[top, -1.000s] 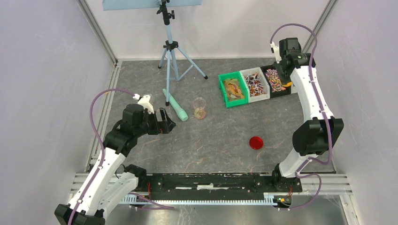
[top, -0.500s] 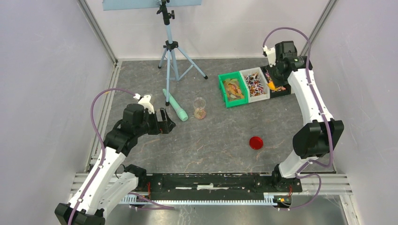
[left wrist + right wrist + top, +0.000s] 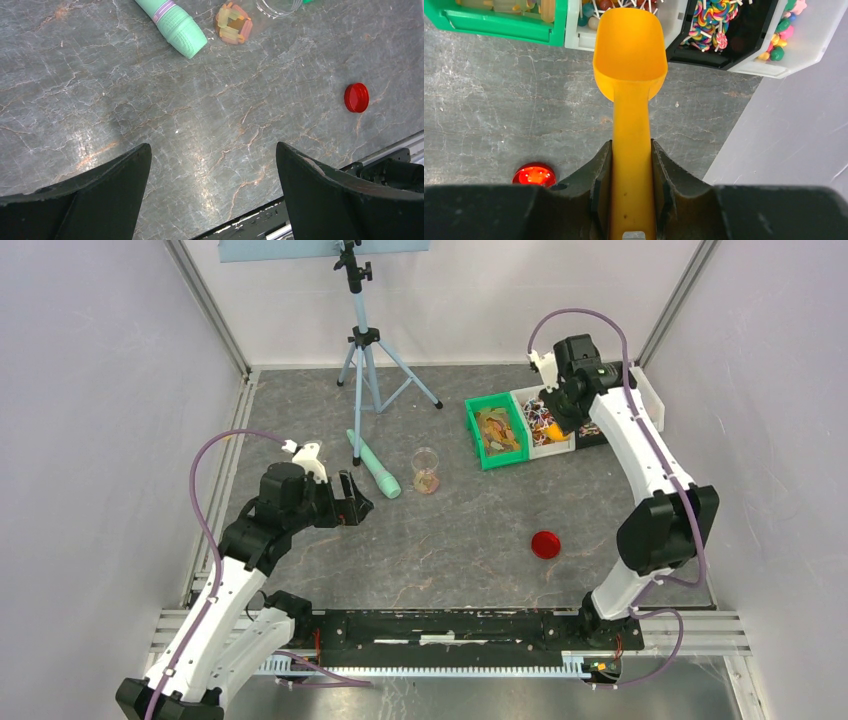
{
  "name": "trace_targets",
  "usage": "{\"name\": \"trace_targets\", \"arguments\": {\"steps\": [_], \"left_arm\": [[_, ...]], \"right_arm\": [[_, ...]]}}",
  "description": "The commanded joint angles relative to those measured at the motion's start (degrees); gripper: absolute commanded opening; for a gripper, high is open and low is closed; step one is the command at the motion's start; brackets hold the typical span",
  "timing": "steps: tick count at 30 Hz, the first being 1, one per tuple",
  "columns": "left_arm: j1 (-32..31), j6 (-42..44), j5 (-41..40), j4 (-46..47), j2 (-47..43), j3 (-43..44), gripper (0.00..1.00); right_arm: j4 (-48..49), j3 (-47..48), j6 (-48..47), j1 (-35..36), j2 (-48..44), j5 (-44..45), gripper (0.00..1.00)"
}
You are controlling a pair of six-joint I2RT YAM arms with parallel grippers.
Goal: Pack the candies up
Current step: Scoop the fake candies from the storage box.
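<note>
The candies [image 3: 540,421] fill a white bin [image 3: 549,447] at the back right; a few [image 3: 588,12] show at the top of the right wrist view. My right gripper [image 3: 631,146] is shut on the handle of an orange scoop [image 3: 630,50]. The scoop's bowl is empty and hangs over that bin's near wall [image 3: 579,37]. From above, the right gripper [image 3: 570,410] hovers over the bins. A clear jar [image 3: 426,471] stands mid-table with a few sweets [image 3: 232,24] at its bottom. My left gripper [image 3: 212,147] is open and empty, well above bare table left of the jar.
A green bin [image 3: 497,430], a black bin of swirl lollipops [image 3: 709,20] and a white bin of round sweets [image 3: 781,25] flank the candy bin. A red lid [image 3: 546,544] lies front right. A mint-green cylinder [image 3: 375,468] lies by the jar, a tripod [image 3: 365,350] behind.
My right arm has swung left with the scoop, from over the black bin to over the white candy bin. The left arm has not moved.
</note>
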Motion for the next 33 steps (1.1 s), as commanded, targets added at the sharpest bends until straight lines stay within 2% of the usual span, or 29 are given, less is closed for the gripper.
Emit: {"name": "trace_targets", "arguments": {"steps": [1, 10, 17, 27, 33], "left_arm": [[-0.21, 2.31, -1.51, 1.23, -1.13, 1.16, 1.0], [-0.29, 2.35, -2.64, 0.95, -1.39, 1.33, 1.0], [-0.27, 2.31, -2.87, 0.8, -1.3, 1.36, 1.0], [-0.27, 2.33, -4.23, 0.17, -1.51, 1.51, 1.0], [-0.26, 2.35, -4.12, 0.18, -1.16, 1.64, 1.0]], "right_arm": [[0.08, 4.16, 0.65, 0.28, 2.28, 0.96, 0.0], [-0.19, 5.95, 1.05, 0.31, 6.44, 3.92, 0.0], [2.78, 5.24, -0.66, 0.26, 8.13, 2.54, 0.0], [9.9, -1.69, -0.22, 0.18, 7.52, 1.42, 0.0], [14.77, -4.73, -0.07, -0.65, 5.86, -2.58, 0.0]]}}
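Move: The white box of ball lollipops that my scoop is going for lies about 9 cm ahead of my right hand, 1 cm left, and some 18 cm below. The green box sits about 7 cm ahead and 11 cm left; the black box of swirl lollipops is 11 cm ahead and 9 cm right, both at about that depth. From my left hand the white box is roughly 25 cm ahead, 37 cm right and 16 cm below. With my right hand still gripping the yellow scoop by its handle, blade slanting forward and down, I ease it forward and down into the white box, then finish almost straight down. That makes about 6 cm of sinking and 3.5 cm forward, with hardly any wrist turn, until the blade's front edge meets the lollipops. ##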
